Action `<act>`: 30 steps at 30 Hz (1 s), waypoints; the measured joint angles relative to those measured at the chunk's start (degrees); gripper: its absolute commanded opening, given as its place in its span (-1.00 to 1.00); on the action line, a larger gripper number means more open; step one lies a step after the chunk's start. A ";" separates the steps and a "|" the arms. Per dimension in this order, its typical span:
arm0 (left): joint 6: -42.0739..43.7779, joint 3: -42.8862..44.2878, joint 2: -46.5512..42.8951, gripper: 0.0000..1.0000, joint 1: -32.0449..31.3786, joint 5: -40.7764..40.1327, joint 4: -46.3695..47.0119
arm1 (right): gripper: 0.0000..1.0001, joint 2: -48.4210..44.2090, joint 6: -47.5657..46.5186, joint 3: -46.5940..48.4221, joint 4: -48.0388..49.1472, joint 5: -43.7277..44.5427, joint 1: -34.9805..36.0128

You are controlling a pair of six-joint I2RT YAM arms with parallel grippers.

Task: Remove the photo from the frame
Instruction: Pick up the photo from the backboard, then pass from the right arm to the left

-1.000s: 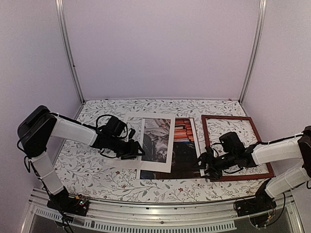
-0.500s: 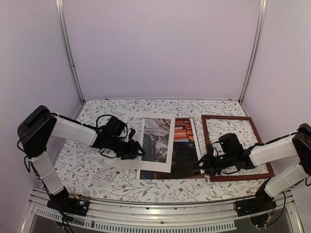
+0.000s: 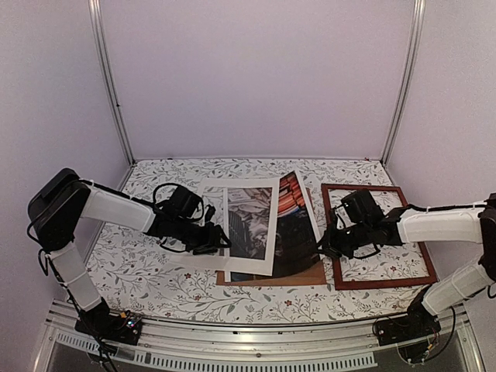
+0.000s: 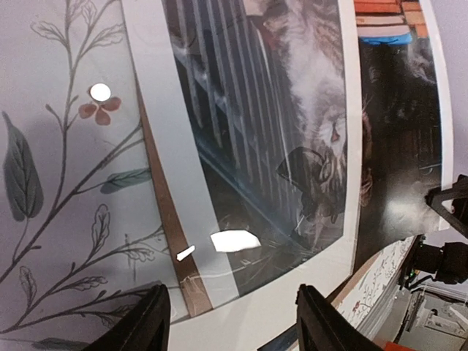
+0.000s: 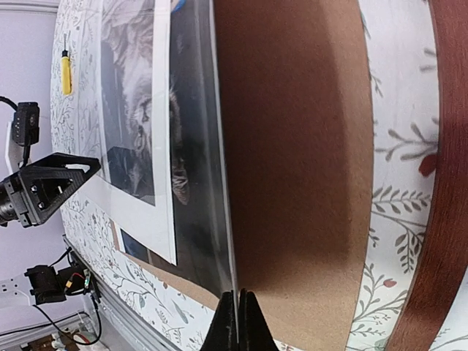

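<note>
The photo [image 3: 294,225], a cat among red-orange books, rests on its left part with its right edge raised off the brown backing board [image 3: 310,275]. My right gripper [image 3: 325,246] is shut on that edge; in the right wrist view its fingertips [image 5: 238,322] pinch the thin sheet [image 5: 194,146] above the board [image 5: 292,146]. The dark reddish-brown frame [image 3: 387,282] lies flat to the right, with only tablecloth inside it. A white mat [image 3: 240,260] with a window covers the photo's left part. My left gripper [image 3: 221,240] hovers open over the mat's border [image 4: 248,314].
A floral tablecloth [image 3: 170,279] covers the table. Pale walls with metal posts close in the back and both sides. A metal rail [image 3: 232,341] runs along the near edge between the arm bases. The frame's rail [image 5: 446,146] lies just right of the backing board.
My right gripper has shut on the photo's right edge and lifted it, tilting the photo and baring the backing board beneath. The left arm has not moved.
</note>
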 measured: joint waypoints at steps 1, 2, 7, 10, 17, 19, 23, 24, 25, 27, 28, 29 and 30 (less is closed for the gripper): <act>-0.11 0.04 0.00 0.23 0.00 -0.07 -0.04 | -1.00 -0.07 -1.14 2.05 -2.40 1.03 0.00; -0.15 0.04 0.00 0.23 0.00 -0.15 -0.07 | -1.00 -0.13 -2.38 4.04 -4.81 2.23 0.00; -0.22 0.17 0.00 0.23 0.02 -0.42 -0.22 | -1.00 -0.20 -7.93 13.55 -16.52 8.79 0.52; -0.20 0.42 0.02 0.24 0.02 -0.48 -0.61 | -1.00 0.26 -11.54 20.22 -24.09 15.19 1.46; 0.83 2.99 0.24 0.24 0.02 -1.97 -4.81 | -1.00 2.56 -18.40 32.17 -38.42 33.68 6.82; 1.42 4.52 0.24 0.24 0.07 -2.58 -7.02 | -1.00 3.21 -19.96 34.34 -41.13 38.10 8.41; 3.91 11.56 0.24 0.24 0.07 -3.67 -12.31 | -1.00 5.33 -22.75 40.15 -45.88 46.88 11.47; 4.76 14.47 0.24 0.24 0.07 -3.98 -13.77 | -1.00 5.81 -23.56 41.72 -46.75 49.22 12.24; 5.73 17.35 0.24 0.25 0.07 -4.46 -15.06 | -1.00 6.14 -24.02 43.04 -47.43 51.04 12.87; 8.24 24.13 0.22 0.25 0.07 -5.64 -17.22 | -1.00 6.88 -25.46 46.45 -48.87 55.78 14.32; 9.77 27.52 0.22 0.25 0.07 -6.43 -18.10 | -1.00 7.17 -26.38 48.04 -49.31 57.92 14.93; 11.54 30.84 0.17 0.25 0.07 -7.26 -18.95 | -1.00 7.34 -27.23 49.44 -49.48 59.87 15.43; 13.05 33.42 0.11 0.27 0.07 -8.04 -19.63 | -1.00 7.50 -28.28 50.73 -49.57 61.83 15.89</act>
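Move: The right hand already grips the photo's right edge near its near corner; the photo's middle lies about 16 cm left, 9 ahead and 2 below. Under it, the backboard centres some 15 cm left and 8 ahead; the white mat, overlapping the photo, 28 left and 9 ahead; the empty frame 18 right and 8 ahead, all about 4 below. From the left hand, the photo's middle is about 13 cm right and 8 ahead, roughly level. Up some 20 cm and forward about 7, the right hand draws the pinched photo away from the backboard, its fingers swinging from left-and-down to forward-and-down in a turn of roughly 65 degrees. The left hand waits open low over the photo's near left part, then late on rises quickly and goes forward, tipping its fingers farther forward. ##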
